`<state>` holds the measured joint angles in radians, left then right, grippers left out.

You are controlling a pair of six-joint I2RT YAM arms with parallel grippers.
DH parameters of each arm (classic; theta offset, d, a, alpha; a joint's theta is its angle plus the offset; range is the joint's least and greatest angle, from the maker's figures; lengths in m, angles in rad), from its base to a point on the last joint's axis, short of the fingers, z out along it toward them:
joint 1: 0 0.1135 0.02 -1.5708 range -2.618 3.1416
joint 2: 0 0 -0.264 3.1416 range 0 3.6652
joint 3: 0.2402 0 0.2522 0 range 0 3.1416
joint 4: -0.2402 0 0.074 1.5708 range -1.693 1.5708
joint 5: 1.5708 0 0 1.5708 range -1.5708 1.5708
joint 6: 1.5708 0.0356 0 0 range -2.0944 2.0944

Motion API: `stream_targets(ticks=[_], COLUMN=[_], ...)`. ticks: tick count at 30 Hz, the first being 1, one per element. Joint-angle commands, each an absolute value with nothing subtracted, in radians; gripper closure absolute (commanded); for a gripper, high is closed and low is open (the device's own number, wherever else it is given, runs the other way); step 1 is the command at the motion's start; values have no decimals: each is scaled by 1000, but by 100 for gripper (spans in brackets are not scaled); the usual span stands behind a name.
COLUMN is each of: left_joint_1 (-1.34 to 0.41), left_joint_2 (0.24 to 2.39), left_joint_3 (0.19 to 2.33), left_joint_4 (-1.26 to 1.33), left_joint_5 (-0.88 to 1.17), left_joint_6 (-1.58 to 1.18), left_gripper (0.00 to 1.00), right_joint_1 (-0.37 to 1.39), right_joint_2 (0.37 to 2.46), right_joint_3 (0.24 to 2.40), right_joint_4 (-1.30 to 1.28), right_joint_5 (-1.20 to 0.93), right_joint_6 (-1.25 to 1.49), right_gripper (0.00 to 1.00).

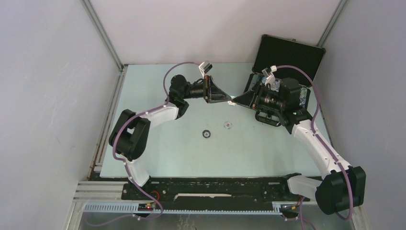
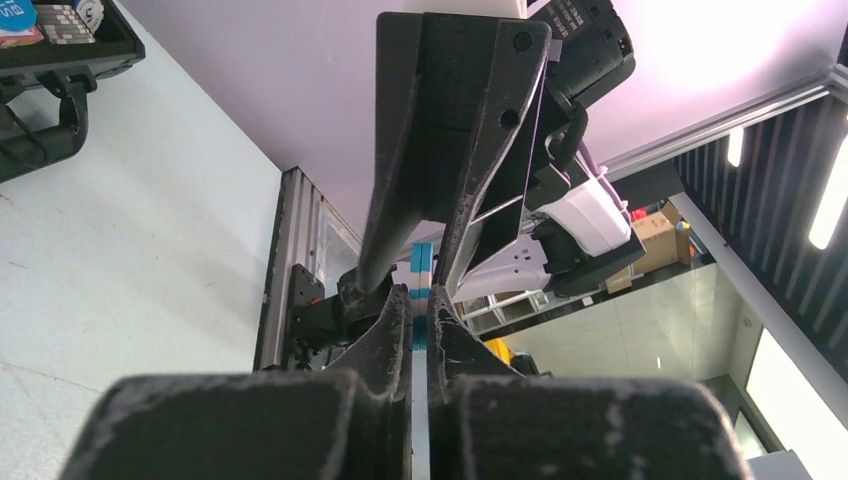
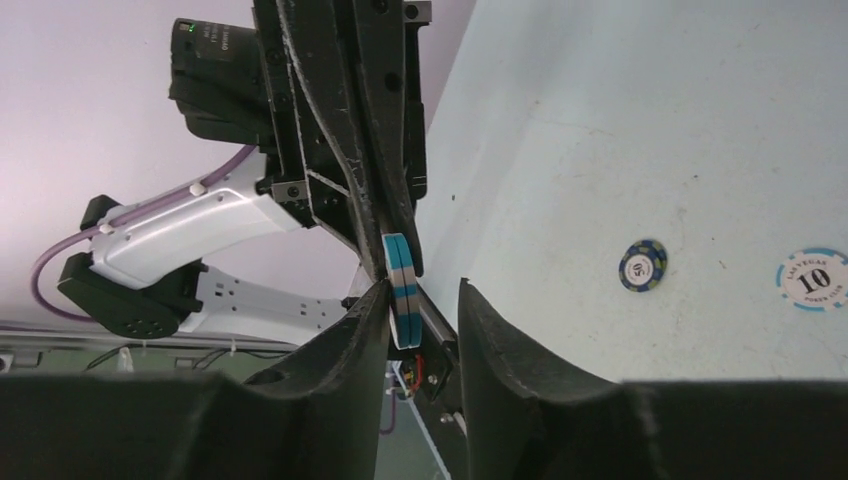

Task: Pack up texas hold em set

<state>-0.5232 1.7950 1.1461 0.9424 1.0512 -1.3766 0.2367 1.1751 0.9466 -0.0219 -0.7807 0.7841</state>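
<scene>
Above the middle of the table the two grippers meet tip to tip. My left gripper (image 1: 228, 99) (image 2: 420, 300) is shut on two stacked blue-and-white poker chips (image 2: 421, 262) (image 3: 400, 285), held on edge. My right gripper (image 1: 236, 100) (image 3: 423, 295) is open around the same chips: one finger lies against them and the other stands apart. The black silver-trimmed briefcase (image 1: 287, 56) is open at the back right, behind the right arm, with chip rows (image 2: 62, 22) inside. A dark blue chip (image 1: 207, 133) (image 3: 642, 265) and a white chip (image 1: 228, 125) (image 3: 812, 279) lie flat on the table.
White walls with aluminium frame posts (image 1: 103, 36) close in the pale green table (image 1: 158, 153) on three sides. The arm bases sit on a black rail (image 1: 210, 188) at the near edge. The briefcase handle (image 2: 45, 140) points toward the table's middle.
</scene>
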Motion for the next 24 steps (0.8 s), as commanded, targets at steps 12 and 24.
stream_targets(ticks=[12, 24], left_joint_1=[-517, -388], left_joint_2=[1730, 1559], left_joint_3=[1116, 1213], left_joint_4=[929, 31], left_joint_5=[1033, 731], left_joint_6=[-1353, -699], left_gripper=[89, 19], right_joint_1=[229, 192], right_joint_2=[1153, 1173], right_joint_3=[946, 1009], right_joint_4=[23, -278], right_joint_5=[-805, -334], right_joint_6=[744, 58], right_gripper=[100, 100])
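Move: The pair of stacked chips, held upright in the left fingertips, lies right at the right hand's point, between its part-open fingers. From the right hand, the open case's tray is about 13 cm ahead, 22 cm right and 26 cm down. On the table some 28 cm below are the white chip, about 2 cm left and 1 cm back, and the dark chip, 11 cm left and 5 cm back. For the left hand too, the stacked chips are at its point. The right fingers pinch the chips, the left open and pull away left-forward, and the right carries them some 7 cm right-down-forward. ##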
